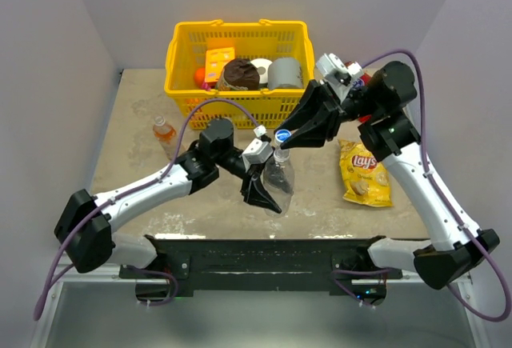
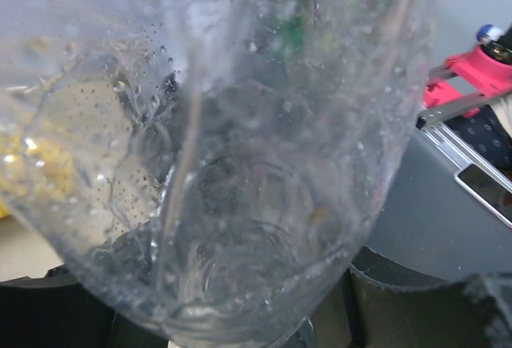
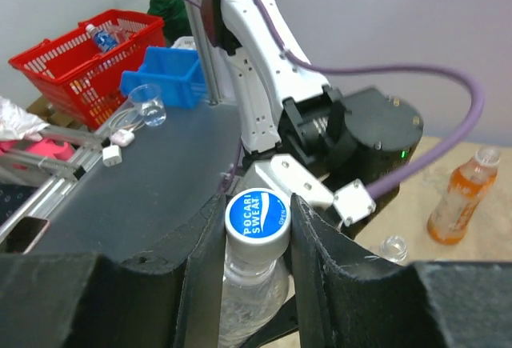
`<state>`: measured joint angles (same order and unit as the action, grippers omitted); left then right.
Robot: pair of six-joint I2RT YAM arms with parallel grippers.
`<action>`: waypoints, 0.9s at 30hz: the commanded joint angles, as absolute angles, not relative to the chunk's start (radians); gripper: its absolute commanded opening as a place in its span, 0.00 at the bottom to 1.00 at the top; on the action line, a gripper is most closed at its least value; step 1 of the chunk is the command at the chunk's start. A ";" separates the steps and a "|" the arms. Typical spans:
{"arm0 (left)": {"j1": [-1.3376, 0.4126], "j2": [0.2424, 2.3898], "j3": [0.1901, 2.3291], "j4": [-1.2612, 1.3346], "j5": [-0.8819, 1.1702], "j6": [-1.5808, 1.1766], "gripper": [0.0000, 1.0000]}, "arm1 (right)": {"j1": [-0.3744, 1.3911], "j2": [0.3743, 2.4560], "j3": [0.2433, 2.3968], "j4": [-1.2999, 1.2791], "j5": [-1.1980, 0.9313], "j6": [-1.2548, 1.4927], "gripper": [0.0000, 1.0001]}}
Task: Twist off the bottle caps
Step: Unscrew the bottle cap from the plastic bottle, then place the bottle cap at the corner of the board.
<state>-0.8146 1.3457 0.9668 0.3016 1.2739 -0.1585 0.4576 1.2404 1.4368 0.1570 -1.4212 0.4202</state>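
Note:
A clear bottle [image 1: 278,176] is held tilted above the table, with my left gripper [image 1: 270,196] shut round its lower body. In the left wrist view the clear bottle [image 2: 240,164] fills much of the frame between the black fingers. Its blue-faced bottle cap [image 1: 282,134] sits between the fingers of my right gripper [image 1: 283,140]. The right wrist view shows both black pads pressed against the sides of the bottle cap [image 3: 257,216]. A bottle of orange drink [image 1: 164,132] stands at the far left of the table, also in view as the orange bottle [image 3: 462,196].
A yellow basket [image 1: 186,84] with rolls and other items stands at the back. A yellow chips bag [image 1: 364,174] lies right of the held bottle. A small clear round thing [image 3: 393,247] lies on the table beneath the left arm.

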 commanded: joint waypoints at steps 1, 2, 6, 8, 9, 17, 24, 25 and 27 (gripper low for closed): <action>-0.830 1.367 0.973 0.399 1.381 -0.212 0.23 | 0.454 1.250 1.561 0.198 -1.509 0.446 0.16; -0.830 1.368 0.973 0.402 1.381 -0.215 0.22 | 0.454 1.253 1.587 0.192 -1.512 0.446 0.16; -0.827 1.344 0.969 0.378 1.262 -0.168 0.20 | 0.445 1.253 1.598 0.187 -1.371 0.469 0.15; -0.815 1.301 0.983 0.257 1.133 -0.089 0.20 | 0.382 1.233 1.569 0.175 -1.173 0.469 0.16; -0.798 1.284 0.985 0.227 0.997 -0.039 0.20 | 0.358 1.224 1.565 0.099 -1.098 0.447 0.16; -0.735 1.160 0.976 0.146 0.579 0.043 0.22 | 0.298 1.158 1.351 -0.170 -0.413 0.295 0.18; -0.732 1.161 0.954 0.147 0.356 0.008 0.22 | 0.324 1.092 0.965 -0.014 -0.105 0.301 0.19; -0.732 1.163 0.950 0.153 0.351 0.008 0.22 | 0.333 1.095 0.938 -0.005 -0.075 0.304 0.19; -0.732 1.169 0.948 0.155 0.345 -0.024 0.24 | 0.370 1.109 0.862 0.050 -0.005 0.302 0.19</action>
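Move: The right hand pinches the bottle cap, with nothing left between it and its fingers. From the left hand, which grips the plastic bottle's body, that cap is about 15 cm above and 5 cm ahead. On the table, some 44 cm below the right hand, a loose cap lies about 20 cm ahead and 10 cm left, hidden now, and the chips bag 28 cm ahead and 30 cm right. Right hand lifts the cap off, then swings 20 cm forward and down; left carries the bottle forward. ##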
